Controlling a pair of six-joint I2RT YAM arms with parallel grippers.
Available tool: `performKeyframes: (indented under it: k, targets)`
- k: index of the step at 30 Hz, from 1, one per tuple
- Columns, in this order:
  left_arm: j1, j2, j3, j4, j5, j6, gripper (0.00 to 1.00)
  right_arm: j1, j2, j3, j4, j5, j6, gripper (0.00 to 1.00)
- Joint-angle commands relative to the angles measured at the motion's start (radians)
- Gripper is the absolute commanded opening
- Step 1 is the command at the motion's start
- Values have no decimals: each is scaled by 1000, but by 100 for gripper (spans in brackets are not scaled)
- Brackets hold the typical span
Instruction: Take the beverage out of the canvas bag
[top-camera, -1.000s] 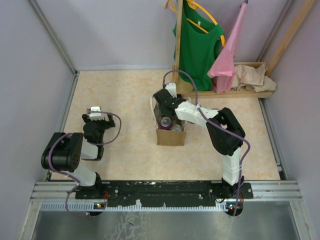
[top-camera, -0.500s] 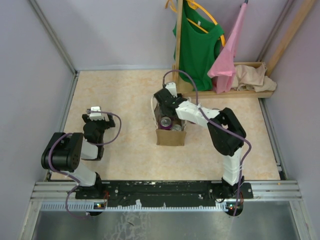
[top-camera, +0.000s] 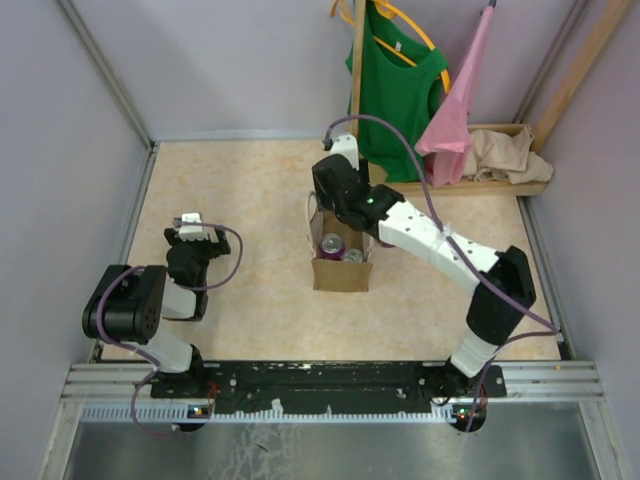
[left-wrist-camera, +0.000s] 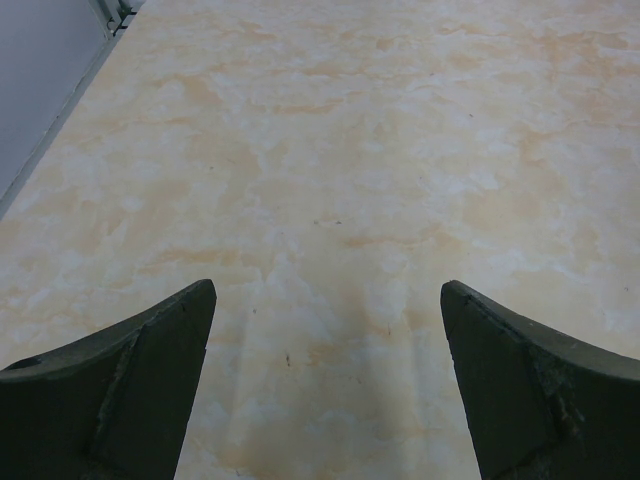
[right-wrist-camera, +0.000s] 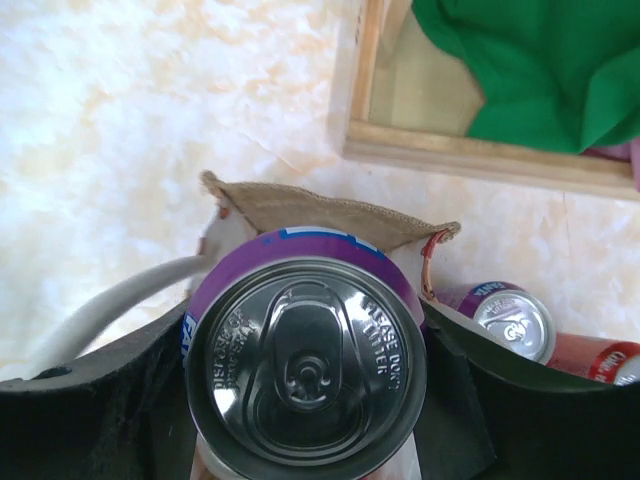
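The tan canvas bag (top-camera: 342, 272) stands open at the table's middle, with a purple can (top-camera: 332, 243) and a silver can top (top-camera: 352, 256) showing inside. My right gripper (top-camera: 338, 195) hangs above the bag's far end. In the right wrist view it (right-wrist-camera: 305, 350) is shut on a purple beverage can (right-wrist-camera: 300, 370), held upright above the bag's rim (right-wrist-camera: 320, 215). Below it lie another purple can (right-wrist-camera: 505, 318) and a red can (right-wrist-camera: 600, 362). A pale handle (right-wrist-camera: 110, 305) loops to the left. My left gripper (top-camera: 192, 232) is open and empty over bare table (left-wrist-camera: 325, 200).
A wooden rack (top-camera: 470, 186) stands at the back right with a green shirt (top-camera: 395, 85), a pink cloth (top-camera: 455, 120) and a beige cloth (top-camera: 505, 152). Its frame (right-wrist-camera: 470, 155) lies just beyond the bag. Walls close in the table's left, back and right.
My right arm has straightened and risen, lifting the gripper and its purple can up out of the bag. The left arm has not moved.
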Motion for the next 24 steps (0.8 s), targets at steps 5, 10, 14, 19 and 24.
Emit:
performKeyframes:
  k: [5, 10, 14, 19, 24]
  targets:
    - [-6, 12, 12, 17, 6, 5, 100, 85, -236, 146, 20, 186, -72, 0]
    - [-6, 13, 12, 17, 5, 4, 100, 88, -373, 107, -7, 329, -95, 0]
    - [-5, 13, 12, 17, 6, 5, 100, 89, -493, 37, -70, 492, -73, 0]
    - [-5, 13, 12, 17, 5, 4, 100, 87, -637, -95, -227, 587, 82, 0]
    - [-6, 13, 12, 17, 6, 5, 100, 72, -717, -236, -448, 570, 334, 0]
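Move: I already hold a purple can in my right hand, just above the canvas bag. The open table right of the red can is about 26 cm to my right, 3 cm back and 21 below. The standing purple can is some 10 cm right and 2 ahead, the red can 18 right and level; the purple can left in the bag is 3 cm back and 3 left, all about 15 below. From my left hand that open spot is roughly 58 cm right, 3 back and 9 below. I keep my grip on the purple can and lift my right hand quickly, at first nearly straight up off the bag. Then I swing right by about 19 cm and draw back about 12, passing high over the two standing cans' side of the table and sinking slightly at the end. On the way my fingers tip up and my wrist turns some 20 degrees clockwise. ##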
